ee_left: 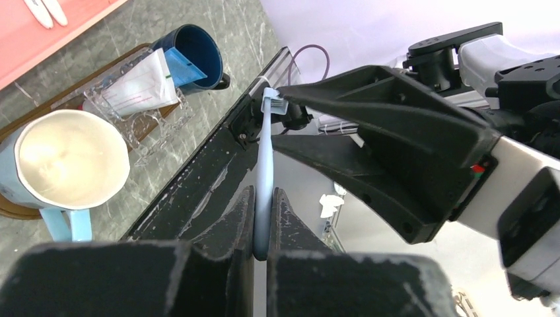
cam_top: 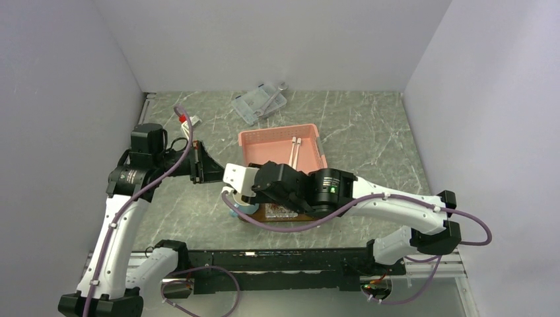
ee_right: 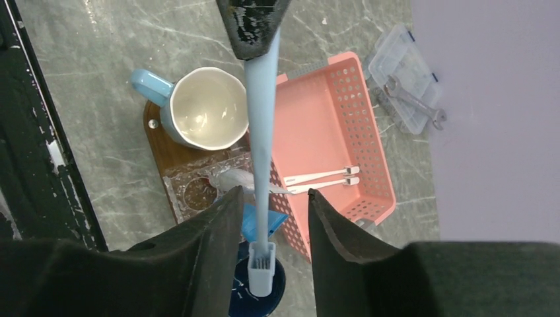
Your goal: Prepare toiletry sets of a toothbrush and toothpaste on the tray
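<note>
A light-blue toothbrush point(ee_left: 264, 165) is held in the air between both arms. My left gripper point(ee_left: 264, 198) is shut on its handle end. My right gripper point(ee_right: 274, 198) is open, and the capped brush head point(ee_right: 262, 267) hangs between its fingers, touching neither. Below lies the brown wooden tray point(ee_right: 160, 148). On it stand a light-blue mug point(ee_right: 205, 109), a clear holder with a pale and a bright blue toothpaste tube point(ee_left: 142, 86), and a dark-blue cup point(ee_left: 191, 49).
The pink basket point(cam_top: 280, 146) sits just behind the tray with two white toothbrushes point(cam_top: 295, 150) inside. A clear plastic box point(cam_top: 259, 102) with a wrench lies near the back wall. The black base rail point(ee_right: 39, 152) runs along the near table edge.
</note>
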Controlling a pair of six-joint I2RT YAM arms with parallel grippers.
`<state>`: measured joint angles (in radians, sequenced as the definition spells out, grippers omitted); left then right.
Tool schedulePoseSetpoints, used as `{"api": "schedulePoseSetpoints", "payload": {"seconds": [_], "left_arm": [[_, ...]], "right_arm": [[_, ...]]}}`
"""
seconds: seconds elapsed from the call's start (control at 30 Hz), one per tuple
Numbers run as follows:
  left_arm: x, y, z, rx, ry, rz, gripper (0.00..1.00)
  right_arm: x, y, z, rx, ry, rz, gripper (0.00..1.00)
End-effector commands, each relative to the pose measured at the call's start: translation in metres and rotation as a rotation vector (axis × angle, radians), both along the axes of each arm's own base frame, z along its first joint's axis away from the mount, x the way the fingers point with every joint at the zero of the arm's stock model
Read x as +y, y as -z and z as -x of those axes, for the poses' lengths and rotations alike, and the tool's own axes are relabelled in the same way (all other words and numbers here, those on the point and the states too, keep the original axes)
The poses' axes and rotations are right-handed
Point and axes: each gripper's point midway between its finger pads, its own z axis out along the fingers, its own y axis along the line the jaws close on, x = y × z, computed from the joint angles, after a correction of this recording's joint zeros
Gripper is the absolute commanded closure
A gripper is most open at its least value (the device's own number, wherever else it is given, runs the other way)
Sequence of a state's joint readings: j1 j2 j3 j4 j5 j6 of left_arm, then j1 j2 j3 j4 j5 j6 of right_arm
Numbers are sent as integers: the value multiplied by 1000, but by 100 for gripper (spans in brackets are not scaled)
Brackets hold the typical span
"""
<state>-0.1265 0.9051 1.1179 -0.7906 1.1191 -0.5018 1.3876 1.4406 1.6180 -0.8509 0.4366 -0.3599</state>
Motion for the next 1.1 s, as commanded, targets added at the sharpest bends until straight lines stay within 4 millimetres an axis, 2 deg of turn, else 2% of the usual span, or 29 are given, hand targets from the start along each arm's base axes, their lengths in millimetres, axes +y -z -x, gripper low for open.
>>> {"api": "schedulePoseSetpoints", "payload": {"seconds": [0.0, 0.23, 0.5, 0.6, 0.67, 0.7, 0.9, 1.07], "left_arm": [[0, -5, 2, -21, -17, 20, 100], [3, -7, 6, -16, -90, 38, 100], [2, -24, 14, -53, -113, 114, 100], [1, -30, 14, -58, -110, 136, 100], [0, -34, 13, -57, -110, 162, 100], [-1, -35, 12, -49, -111, 180, 100], [-4, -50, 11, -33, -95, 295, 100], [-6, -65, 17, -24, -60, 354, 100]], "right_arm": [[-10, -41, 4, -29, -8, -161, 53], [-23, -82, 11, -45, -29, -403, 41], [-50, -114, -8, 22, -43, -656, 39], [-67, -130, -4, 15, -76, -760, 38], [-77, -134, -1, -3, -92, -812, 37], [-80, -127, -2, -11, -89, -819, 36], [-101, -131, 22, -80, -195, -905, 30], [-103, -121, 41, -106, -314, -874, 28]]}}
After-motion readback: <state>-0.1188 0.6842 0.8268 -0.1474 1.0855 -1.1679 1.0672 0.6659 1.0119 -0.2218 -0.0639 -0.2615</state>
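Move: The left hand holds the light-blue toothbrush by its handle, with the brush head some 14 cm to its right, 3 cm ahead and 3 cm lower. From this hand the clear holder with the toothpastes is about 5 cm ahead, 14 cm right and 30 cm below; the light-blue mug is 6 cm ahead, 4 cm right. From the right hand the head lies about 3 cm to the right at its height; the navy mug is 6 cm ahead, 16 cm right and 26 cm down. The right fingers, already part-open around the toothbrush's neck, spread wider and come free, and the hand draws off right and up by about 10 cm each way while rolling some 45 degrees, so its fingers end nearly level, pointing left. The left hand keeps its grip, easing back slightly before rising about 3 cm and tipping the brush head up. ##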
